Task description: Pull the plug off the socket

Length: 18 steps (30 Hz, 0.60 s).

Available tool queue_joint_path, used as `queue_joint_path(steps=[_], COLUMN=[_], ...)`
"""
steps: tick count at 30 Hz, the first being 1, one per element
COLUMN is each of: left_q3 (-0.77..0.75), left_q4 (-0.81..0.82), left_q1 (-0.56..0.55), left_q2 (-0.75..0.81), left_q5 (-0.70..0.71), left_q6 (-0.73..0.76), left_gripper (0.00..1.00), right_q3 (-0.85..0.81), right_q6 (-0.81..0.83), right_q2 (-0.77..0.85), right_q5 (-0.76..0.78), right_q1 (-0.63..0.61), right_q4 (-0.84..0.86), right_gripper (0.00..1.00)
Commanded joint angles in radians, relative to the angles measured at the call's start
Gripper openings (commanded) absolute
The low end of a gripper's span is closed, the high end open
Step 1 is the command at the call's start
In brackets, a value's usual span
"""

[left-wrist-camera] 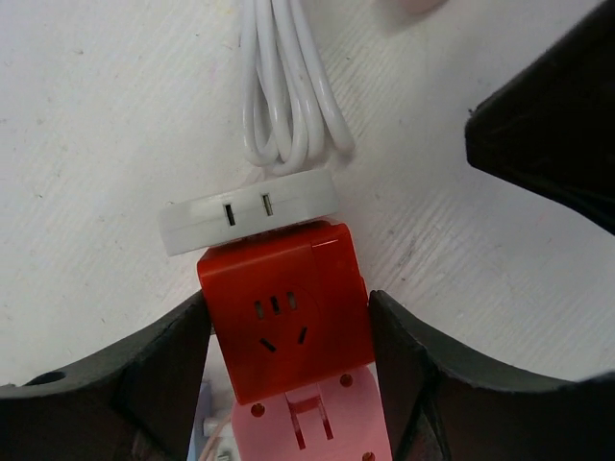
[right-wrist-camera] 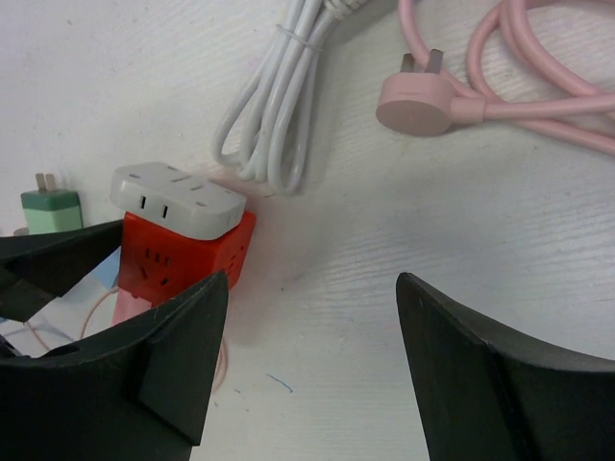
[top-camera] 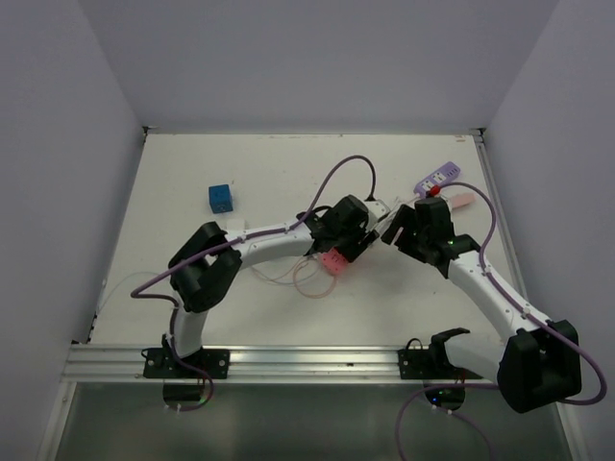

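A red cube socket (left-wrist-camera: 283, 317) rests on the white table, and a flat white plug (left-wrist-camera: 245, 211) with a looped white cable (left-wrist-camera: 288, 96) is pushed into its far side. A pink block (left-wrist-camera: 322, 423) joins the cube's near side. My left gripper (left-wrist-camera: 288, 355) is opening around the red cube, one finger at each side. In the right wrist view the cube (right-wrist-camera: 183, 259) and white plug (right-wrist-camera: 178, 200) lie to the left of my right gripper (right-wrist-camera: 312, 327). That gripper is open over bare table with nothing between its fingers. From above, both grippers (top-camera: 348, 230) (top-camera: 399, 229) nearly meet.
A loose pink plug (right-wrist-camera: 413, 101) with its pink cable lies at the far right. A green charger (right-wrist-camera: 50, 206) sits left of the cube. A blue cube (top-camera: 220, 198) stands at the left and a purple power strip (top-camera: 437, 177) at the back right. Thin wires loop by the pink block.
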<state>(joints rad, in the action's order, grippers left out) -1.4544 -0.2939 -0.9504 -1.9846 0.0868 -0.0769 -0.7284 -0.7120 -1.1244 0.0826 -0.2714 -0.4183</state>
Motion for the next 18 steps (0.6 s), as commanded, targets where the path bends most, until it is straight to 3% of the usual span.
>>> queue_joint_path(steps=[1,11,18], left_q3=[0.032,0.175,0.307], left_q4=[0.079,0.121,0.081], left_q1=[0.002,0.075,0.081], left_q2=[0.090,0.292,0.385], left_q5=[-0.012,-0.079,-0.137], left_q6=[0.187,0.032,-0.102], left_gripper=[0.69,1.00,0.99], right_q3=[-0.016,-0.078,-0.088], right_q6=[0.068,0.181,0.187], right_q2=[0.008,-0.041,-0.086], right_q5=[-0.073,-0.124,-0.202], right_q1=[0.005,0.003,0.003], right_q4=[0.059,0.041,0.078], right_gripper=[0.74,0.73,0.73])
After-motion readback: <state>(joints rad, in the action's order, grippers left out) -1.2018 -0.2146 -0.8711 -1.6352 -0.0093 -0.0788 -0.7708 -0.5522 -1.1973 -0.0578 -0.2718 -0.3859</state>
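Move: The red socket block is in the left hand's grasp, its middle at the fingertips, perhaps 1 cm lower. From this hand, the white block is about 3 cm farther out and 3 cm right; the pink block 3 cm back and 4 cm left; the white cable bundle some 8 cm ahead and 7 cm right. For the right hand, the red block is about 8 cm left, 1 cm ahead and 5 cm lower. Upward and to its left, the left hand backs off the red socket block: its fingers spread from two-thirds to fully open, freeing the block's sides, and the hand climbs about 7 cm while drifting some 5 cm left. Meanwhile the right hand, fingers still well open and empty, eases about 2 cm left towards the block, turning roughly 10 degrees counter-clockwise. ##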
